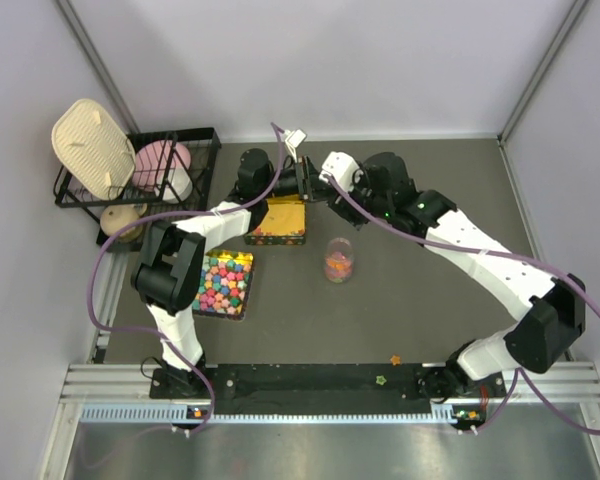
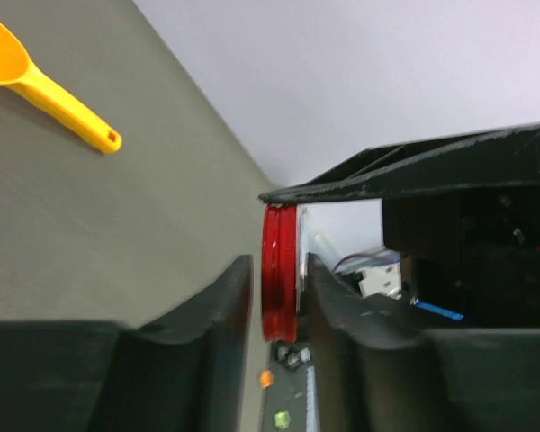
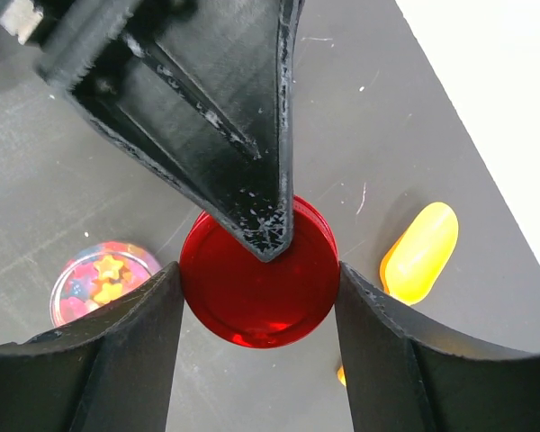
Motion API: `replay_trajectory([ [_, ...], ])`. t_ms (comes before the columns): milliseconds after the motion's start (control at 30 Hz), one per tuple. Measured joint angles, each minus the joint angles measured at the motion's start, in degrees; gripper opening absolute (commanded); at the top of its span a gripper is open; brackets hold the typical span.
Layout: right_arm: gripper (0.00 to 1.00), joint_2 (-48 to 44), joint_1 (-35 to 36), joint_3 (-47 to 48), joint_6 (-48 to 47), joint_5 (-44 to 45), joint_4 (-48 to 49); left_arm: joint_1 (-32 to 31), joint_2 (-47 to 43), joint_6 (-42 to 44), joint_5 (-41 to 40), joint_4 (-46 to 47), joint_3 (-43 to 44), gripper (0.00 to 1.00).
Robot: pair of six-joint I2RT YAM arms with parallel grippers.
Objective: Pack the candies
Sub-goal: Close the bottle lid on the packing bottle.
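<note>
A red lid (image 3: 252,292) hangs edge-up in the air between both grippers at the back of the table. My right gripper (image 3: 258,268) is shut on its rim, one finger touching each side. My left gripper (image 2: 277,263) straddles the lid's (image 2: 280,270) flat faces, its jaws slightly open with a thin gap on one side; one left finger (image 3: 243,135) crosses the lid in the right wrist view. The candies fill a small clear jar (image 1: 339,262) standing lidless mid-table, also seen at the jar (image 3: 103,281). Two loose candies (image 1: 395,359) lie near the front rail.
A yellow scoop (image 3: 420,252) lies on the table below the grippers. A yellow tin (image 1: 280,218) sits under the left wrist, and a tray of bigger bright candies (image 1: 223,283) is to its front left. A black dish rack (image 1: 140,180) stands at the back left.
</note>
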Motion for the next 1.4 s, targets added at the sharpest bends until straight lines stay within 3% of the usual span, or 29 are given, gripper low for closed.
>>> replay_trajectory([
  [267, 0.50, -5.4, 0.1, -3.8, -1.4, 1.6, -0.3, 2.6, -1.7, 12.2, 0.0, -8.0, -1.9, 0.73],
  [333, 0.50, -7.0, -0.3, -3.8, -1.5, 1.6, -0.6, 3.6, -3.1, 16.3, -0.3, -10.5, -3.4, 0.90],
  [400, 0.50, -8.5, -1.0, -3.8, -1.5, 1.5, -0.8, 4.4, -4.4, 20.2, -0.7, -12.3, -5.0, 0.99],
  [700, 0.50, -11.1, -6.8, -3.1, -1.2, 0.9, -3.1, 4.0, -7.8, 34.1, -1.4, -15.2, -12.9, 0.99],
  [1100, 0.52, -11.2, -8.5, 1.6, -0.2, -1.2, -5.7, 0.6, -15.0, 53.1, -1.5, -9.4, -30.2, 0.99],
  [1400, 0.52, -11.6, -8.6, 2.3, 0.1, -1.5, -7.6, -6.7, -14.3, 63.1, -8.5, -5.5, -32.3, 0.99],
])
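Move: The packing bottle stands about 9 cm back, 2 cm to the right and 20 cm below my left hand. The gold candy box is roughly 12 cm to that hand's left and 1 cm ahead, and the yellow scoop some 17 cm right and 5 cm ahead, both about 23 cm below. From my right hand, which grips the lid, the bottle is about 8 cm back, 1 cm right and 19 cm below. My left fingers finish opening wide and come free of the lid's edge. That hand first sinks leftward, then goes back and on down towards the bottle's side, about 15 cm down and 9 cm back in all, its wrist rolling some 45 degrees, the tips dipping a little. My right hand keeps its grip on the lid and carries it about 7 cm right and as much up, clear of the left. ##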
